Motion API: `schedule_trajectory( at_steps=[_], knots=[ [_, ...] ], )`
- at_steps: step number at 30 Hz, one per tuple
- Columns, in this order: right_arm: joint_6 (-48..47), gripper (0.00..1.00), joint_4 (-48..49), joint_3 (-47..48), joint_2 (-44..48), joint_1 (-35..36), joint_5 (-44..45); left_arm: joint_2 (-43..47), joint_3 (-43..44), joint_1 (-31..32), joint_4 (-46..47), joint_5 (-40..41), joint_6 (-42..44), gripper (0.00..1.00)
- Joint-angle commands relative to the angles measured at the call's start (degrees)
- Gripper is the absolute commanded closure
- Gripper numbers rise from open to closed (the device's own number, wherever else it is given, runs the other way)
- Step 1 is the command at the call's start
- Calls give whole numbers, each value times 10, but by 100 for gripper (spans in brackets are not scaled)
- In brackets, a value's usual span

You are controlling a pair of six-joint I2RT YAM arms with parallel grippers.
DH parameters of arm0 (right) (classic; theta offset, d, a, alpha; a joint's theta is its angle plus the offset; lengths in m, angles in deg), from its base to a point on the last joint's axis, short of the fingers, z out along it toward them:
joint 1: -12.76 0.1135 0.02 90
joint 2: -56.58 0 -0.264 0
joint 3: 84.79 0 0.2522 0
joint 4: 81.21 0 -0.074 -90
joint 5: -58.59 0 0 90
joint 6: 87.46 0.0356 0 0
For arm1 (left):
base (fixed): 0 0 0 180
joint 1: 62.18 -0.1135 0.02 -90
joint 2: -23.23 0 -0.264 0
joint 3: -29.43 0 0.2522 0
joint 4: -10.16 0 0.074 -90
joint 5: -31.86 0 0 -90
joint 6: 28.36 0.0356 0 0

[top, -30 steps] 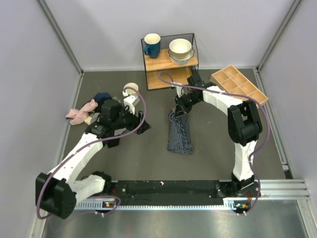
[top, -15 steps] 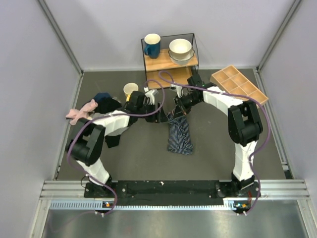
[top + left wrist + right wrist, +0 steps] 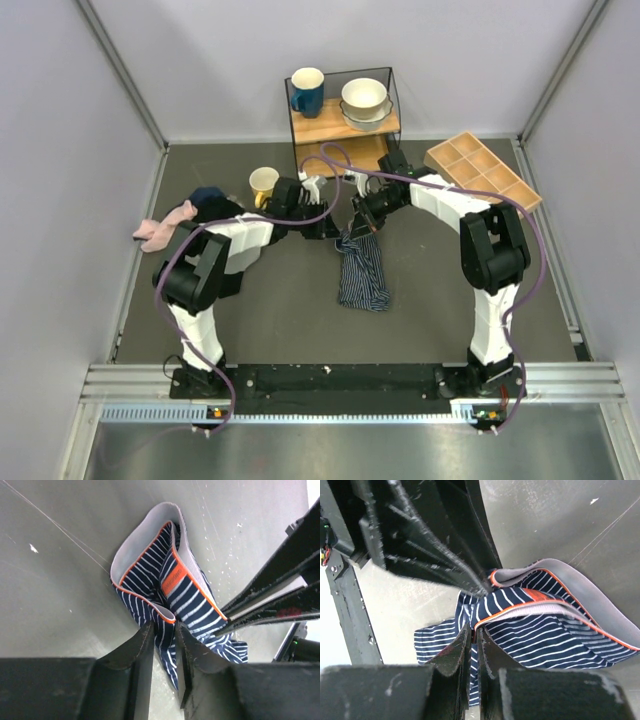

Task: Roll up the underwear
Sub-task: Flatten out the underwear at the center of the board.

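Observation:
The underwear (image 3: 362, 275), navy with thin white stripes and a grey, orange-edged waistband, hangs from its raised top end down onto the table mid-scene. My right gripper (image 3: 358, 225) is shut on the waistband's right side; in the right wrist view its fingertips (image 3: 473, 630) pinch the striped fabric (image 3: 545, 635). My left gripper (image 3: 330, 228) meets it from the left. In the left wrist view its jaws (image 3: 164, 630) stand narrow, with the waistband edge and striped cloth (image 3: 170, 587) squeezed between them. The two grippers nearly touch.
A wire shelf (image 3: 345, 135) at the back holds a blue mug (image 3: 307, 92) and stacked bowls (image 3: 364, 100). A wooden compartment tray (image 3: 483, 170) lies at the back right. A cream cup (image 3: 264, 182), a pink cloth (image 3: 165, 225) and a dark cloth (image 3: 207, 197) sit to the left.
My left arm swung from the left side across to the underwear's raised top, and its jaws narrowed onto the waistband. The right arm held still.

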Motion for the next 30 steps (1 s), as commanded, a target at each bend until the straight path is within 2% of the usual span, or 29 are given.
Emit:
schedule_trajectory(
  at_steps=[1, 3, 4, 8, 14, 21, 24, 30],
  knots=[
    [2, 99, 1, 5, -1, -3, -15, -16, 35, 0, -2, 15, 19, 81],
    [1, 99, 1, 5, 0, -4, -9, -16, 37, 0, -15, 17, 27, 98],
    [-1, 99, 1, 4, 1, -7, -7, -16, 37, 0, -22, 21, 32, 100],
    [-18, 98, -11, 9, 23, -17, 34, 34, 36, -1, -72, 50, 70, 100],
    [-105, 98, -100, 28, 78, -26, 100, 141, 28, -2, -166, 66, 139, 100],
    [-165, 98, -133, -31, 245, -25, 181, 296, 3, -4, -262, 13, 166, 100],
    [-200, 98, -180, -35, 334, -17, 195, 368, -9, -4, -298, -13, 166, 100],
    [-276, 97, -253, -65, 517, 69, 212, 517, -12, -4, -373, -28, 179, 100]
  ],
)
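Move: The underwear lies mostly back from both grippers, its middle some 8 cm back, 5 cm to the right and 3 cm below the left hand, whose part-open fingers already straddle a corner of its waistband. From the right hand, which already pinches the other part of the waistband, that middle is about 8 cm back, 1 cm right and 4 cm down. The yellow mug stands about 10 cm ahead and 16 cm left of the left hand; the wire shelf is around 18 cm ahead and 2 cm right of it. Apart first, then mostly upward: the left fingers shut on the waistband corner while the right keeps its pinch, and both hands dip about 1 cm as they begin to spread. They then rise nearly 20 cm, drawing back towards the bases and pulling the waistband ends outward, left hand leftward, right hand rightward; the right hand tips back some 40 degrees, the left about half that. ##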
